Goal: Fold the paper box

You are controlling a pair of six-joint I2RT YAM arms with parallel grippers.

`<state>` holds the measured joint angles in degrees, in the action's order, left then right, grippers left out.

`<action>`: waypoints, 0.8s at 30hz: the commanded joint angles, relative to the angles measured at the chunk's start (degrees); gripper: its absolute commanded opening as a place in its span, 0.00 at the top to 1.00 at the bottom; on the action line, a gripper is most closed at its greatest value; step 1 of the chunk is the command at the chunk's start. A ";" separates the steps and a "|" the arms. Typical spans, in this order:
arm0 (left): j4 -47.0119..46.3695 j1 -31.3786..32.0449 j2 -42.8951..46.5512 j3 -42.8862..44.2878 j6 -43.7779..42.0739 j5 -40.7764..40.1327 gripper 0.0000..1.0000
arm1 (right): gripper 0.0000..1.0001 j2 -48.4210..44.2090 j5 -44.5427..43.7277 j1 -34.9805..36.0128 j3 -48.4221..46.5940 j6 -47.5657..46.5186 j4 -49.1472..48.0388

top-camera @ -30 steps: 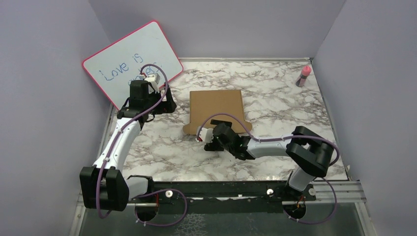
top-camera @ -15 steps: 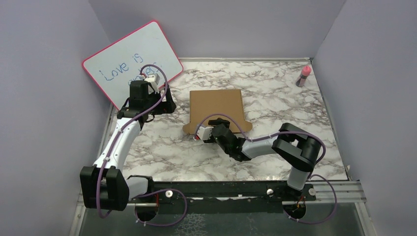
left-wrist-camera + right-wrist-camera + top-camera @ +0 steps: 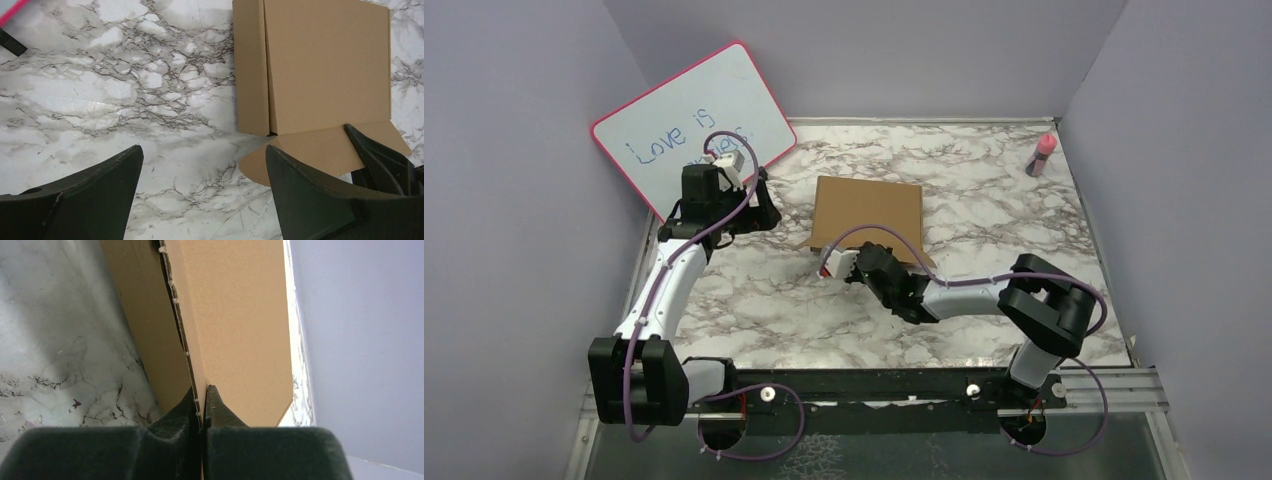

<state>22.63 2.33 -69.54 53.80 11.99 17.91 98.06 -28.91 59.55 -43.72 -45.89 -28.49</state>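
The paper box [image 3: 869,208] is a shallow brown cardboard box lying on the marble table [image 3: 984,200], a little skewed. My right gripper [image 3: 849,263] is at its near edge, shut on the near flap. In the right wrist view the fingers [image 3: 201,392] pinch the flap's thin edge, with the paper box [image 3: 235,315] running away from them. My left gripper [image 3: 760,205] hovers to the left of the box, open. The left wrist view shows that gripper [image 3: 204,152] over bare marble, with the paper box [image 3: 325,65] and its rounded flap to the right.
A pink-framed whiteboard [image 3: 694,125] with writing leans at the back left, just behind the left gripper. A small pink-capped bottle [image 3: 1044,153] stands at the back right corner. Lilac walls enclose the table on three sides.
My right gripper has moved up to the box's near flap and shut on it. The box has shifted and turned slightly, its near flap raised. The left arm has barely moved.
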 commanded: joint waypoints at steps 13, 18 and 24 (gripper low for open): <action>-2.34 -1.01 -0.93 -1.03 2.02 5.60 0.08 | 0.63 -0.64 7.42 0.30 -4.41 8.41 13.91; -4.40 -0.92 -2.46 -2.30 5.77 9.64 0.10 | 0.40 -6.61 12.15 0.30 -5.80 13.97 20.80; -12.42 0.89 -3.35 -6.06 14.36 12.93 0.12 | 0.23 -14.18 16.89 0.05 -6.39 22.13 26.02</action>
<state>17.65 1.87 -72.44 49.89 19.31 26.61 88.84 -17.15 59.57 -47.59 -31.44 -7.11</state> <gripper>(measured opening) 0.885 0.739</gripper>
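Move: The right fingers are already shut on the box's front flap, its middle about 1 cm to their right; the lid's middle is some 7 cm ahead, 1 cm right and 1 cm lower. The box's front left corner lies about 9 cm left of this hand, 1 cm ahead and 3 cm lower. From the open left hand that corner is about 10 cm right, 1 cm back and 11 cm below, and the flap's middle about 20 cm right, 4 cm back and 8 cm below. The right hand, still pinching the front flap, eases up and slightly back by about a centimetre, then opens to roughly three quarters and lets go as it sinks a couple of centimetres, then rises again while drawing back from the lid, ending about 4 cm nearer the robot with the fingers tipped some 15 degrees further down. The left hand almost waits, then, fingers wide, starts right and down by 2 to 3 cm towards the box's front left corner, rolling about 10 degrees so that its left side drops, without touching the box. ##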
